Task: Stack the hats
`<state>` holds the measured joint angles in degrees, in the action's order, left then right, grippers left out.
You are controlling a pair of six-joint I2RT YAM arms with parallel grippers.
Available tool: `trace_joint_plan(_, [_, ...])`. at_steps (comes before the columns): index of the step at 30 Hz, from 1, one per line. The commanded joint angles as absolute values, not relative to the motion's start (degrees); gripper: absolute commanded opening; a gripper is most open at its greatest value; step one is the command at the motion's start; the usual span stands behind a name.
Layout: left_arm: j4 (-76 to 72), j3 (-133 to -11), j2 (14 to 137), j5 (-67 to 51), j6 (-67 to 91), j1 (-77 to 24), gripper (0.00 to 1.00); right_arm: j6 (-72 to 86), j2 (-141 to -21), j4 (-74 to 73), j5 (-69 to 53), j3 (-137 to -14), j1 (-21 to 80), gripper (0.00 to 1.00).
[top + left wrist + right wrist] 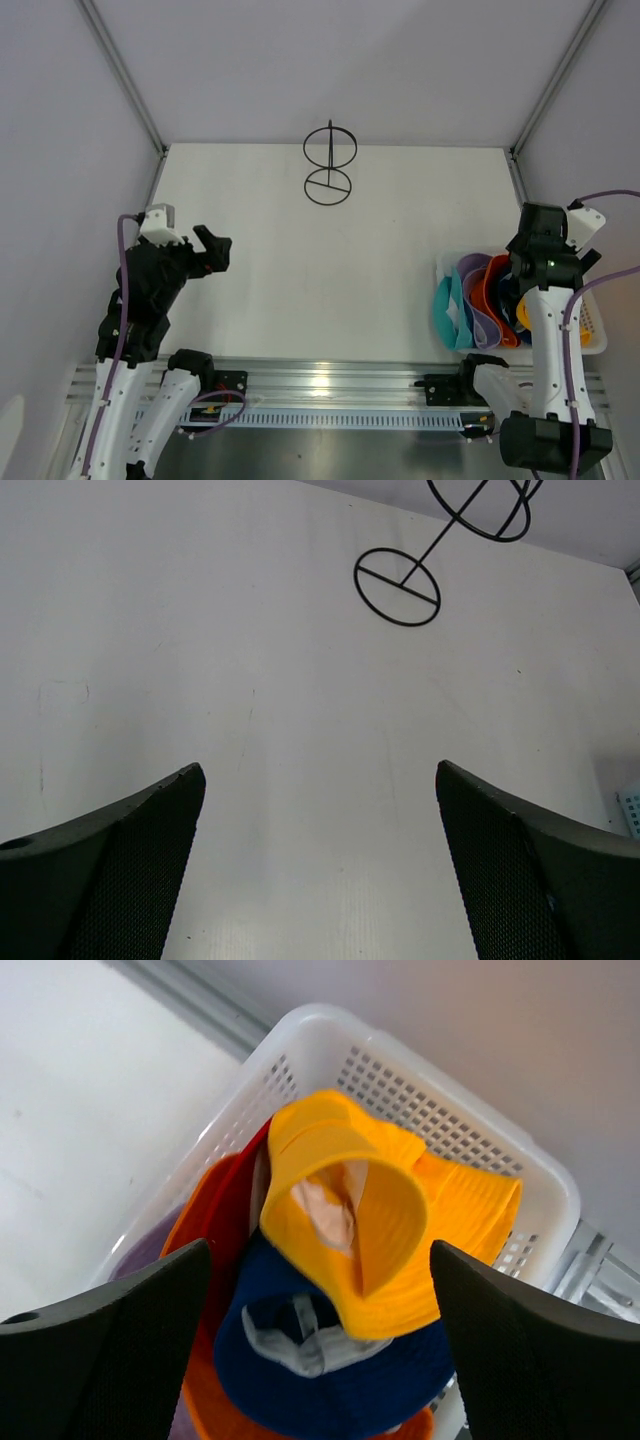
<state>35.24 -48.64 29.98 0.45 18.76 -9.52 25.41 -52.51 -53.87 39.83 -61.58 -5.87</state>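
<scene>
Several hats stand on edge in a white mesh basket (597, 343) at the table's right. From the top I see teal (443, 313), lavender (478, 300) and orange (497, 300) ones. The right wrist view shows a yellow hat (400, 1230) lying over a navy blue hat (330, 1390), with red (225, 1220) and orange (205, 1410) brims beside them. My right gripper (320, 1260) hangs open just above the yellow and navy hats, touching nothing. My left gripper (214, 249) is open over bare table at the left, its fingers (130, 870) wide apart.
A thin black wire stand with two rings (329, 165) rises at the back middle of the table, also visible as the wire stand (400, 585) ahead of the left gripper. Grey walls close the sides. A metal rail (330, 385) runs along the near edge.
</scene>
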Motion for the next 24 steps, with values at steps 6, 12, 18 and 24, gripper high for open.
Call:
trace_joint_plan(6, [32.5,-48.6,34.4,-1.3,17.7,-9.8,1.00,20.3,-58.4,-41.4,30.0,-63.8,-17.9,0.86])
trace_joint_plan(12, [32.0,-50.1,37.5,-1.8,17.7,-9.8,0.99,20.2,-61.6,-37.4,24.6,-61.4,-18.3,0.80])
trace_joint_plan(18, [31.7,-49.9,38.1,-1.8,18.0,-9.8,0.99,18.0,-65.1,-36.1,24.2,-61.0,-18.1,0.73])
trace_joint_plan(24, [31.7,-49.1,37.4,-2.0,18.6,-9.8,0.99,15.3,-66.6,-38.5,25.9,-61.2,-18.0,0.69])
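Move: Down in the basket, the yellow hat lies about 11 cm below the right hand, some 4 cm ahead and 5 cm to its right. The navy hat sits next to it, about 4 cm left of the hand and level with it fore and aft; the red hat is some 8 cm left and 3 cm ahead, both roughly 12 cm down. From the left hand the yellow hat is roughly 90 cm to the right, 5 cm back and 14 cm lower. Closing in on the yellow hat, the right hand first slips about 3.5 cm to the right, then swings forward some 6.5 cm while sinking about 4 cm, its fingers narrowing by roughly a quarter but still open. They end close above the crown; a touch can't be made out. The empty left hand drifts a little down and forward. ##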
